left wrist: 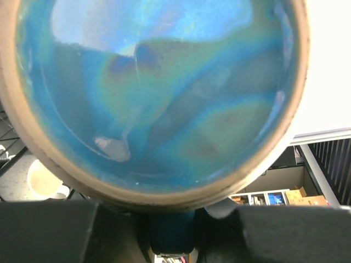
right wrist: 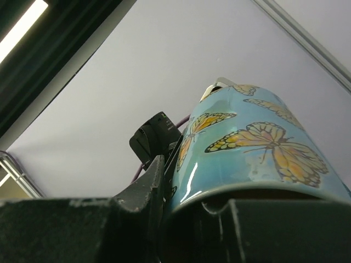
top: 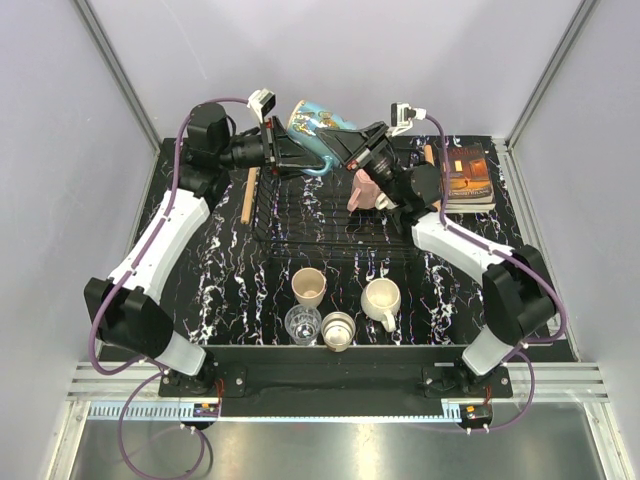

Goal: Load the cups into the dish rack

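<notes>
A blue butterfly mug point(top: 318, 120) hangs tilted in the air over the far side of the black wire dish rack point(top: 300, 215). My left gripper point(top: 298, 155) is shut on its handle point(left wrist: 174, 227), and the mug's round blue bottom point(left wrist: 159, 93) fills the left wrist view. My right gripper point(top: 347, 140) is shut on the mug's rim point(right wrist: 258, 189), with one finger point(right wrist: 148, 186) outside the wall. A pink mug point(top: 365, 190) lies in the rack. Near the front stand a cream cup point(top: 309, 287), a clear glass tumbler point(top: 303, 324), another cream cup point(top: 338, 330) and a cream mug point(top: 381, 300).
An orange-brown book point(top: 468, 175) lies at the back right, beside the rack. The rack's wooden rod handle point(top: 249, 195) runs along its left end. Grey walls close in the black marbled table point(top: 200, 290) on three sides.
</notes>
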`<state>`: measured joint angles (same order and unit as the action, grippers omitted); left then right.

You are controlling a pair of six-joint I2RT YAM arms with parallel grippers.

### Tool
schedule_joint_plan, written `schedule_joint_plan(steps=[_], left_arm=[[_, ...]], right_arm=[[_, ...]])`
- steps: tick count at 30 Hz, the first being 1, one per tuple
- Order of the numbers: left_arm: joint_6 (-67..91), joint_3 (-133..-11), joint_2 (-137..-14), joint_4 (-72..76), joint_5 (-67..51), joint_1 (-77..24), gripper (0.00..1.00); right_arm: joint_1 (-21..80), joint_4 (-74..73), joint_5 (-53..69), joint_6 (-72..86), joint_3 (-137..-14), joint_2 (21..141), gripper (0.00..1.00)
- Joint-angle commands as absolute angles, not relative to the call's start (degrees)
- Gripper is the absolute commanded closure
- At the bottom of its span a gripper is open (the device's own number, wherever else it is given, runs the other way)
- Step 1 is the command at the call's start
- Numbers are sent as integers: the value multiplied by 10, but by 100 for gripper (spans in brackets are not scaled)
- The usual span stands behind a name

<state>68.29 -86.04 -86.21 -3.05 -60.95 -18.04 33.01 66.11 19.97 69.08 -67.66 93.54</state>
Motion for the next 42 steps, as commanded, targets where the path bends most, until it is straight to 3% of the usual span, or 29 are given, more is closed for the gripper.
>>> schedule_joint_plan(steps=[1, 4, 5, 8, 11, 14, 18, 22, 27, 34, 42], left_arm=[[688, -892, -850, 89, -614, -191, 87], [697, -882, -846, 99, -614, -191, 79], [698, -878, -846, 101, -614, -191, 65], [699, -866, -842, 102, -614, -192, 49], [700, -865, -840, 100, -613, -192, 45], [693, -867, -839, 92, -613, -192, 45], [693, -869, -837, 90, -613, -192, 56], [698, -866, -829, 92, -621, -200, 59], [698, -863, -824, 91, -628, -200, 56], [693, -868, -823, 86, -642, -200, 36], [695, -850, -818, 95, -664, -200, 39]], right_arm=[[417, 691, 331, 757, -652, 959, 100], [419, 697, 337, 752, -656, 974, 100], [419, 694, 341, 752, -666, 976, 100], [423, 678, 345, 739, -684, 979, 100], [429, 658, 347, 723, -695, 978, 100], [430, 656, 345, 721, -698, 979, 100], [432, 643, 349, 710, -705, 978, 100], [431, 631, 353, 700, -713, 979, 100], [432, 629, 358, 699, -720, 981, 100], [433, 597, 371, 683, -723, 968, 100], [432, 527, 387, 633, -735, 942, 100]])
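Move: The blue butterfly mug is still held by its rim in the right hand, its middle some 3 cm ahead and 3 cm left of that hand at about its height. Its handle lies between the left fingers, about 1 cm to the right of that hand's point, with the mug's middle about 7 cm ahead and 1 cm right. Down in the rack, from the left hand, the pink mug is about 8 cm ahead, 10 cm right and 30 cm below; the white mug stands some 8 cm farther right of it. The blue mug stays in the right hand's unchanged grip and is carried about 2.5 cm left, towards the left hand, with a shallow dip and partial rise on the way. Around its handle the left fingers spread from nearly shut to well over half open, closing a little midway before widening again, while that hand eases about 1 cm left and 1 cm up. ##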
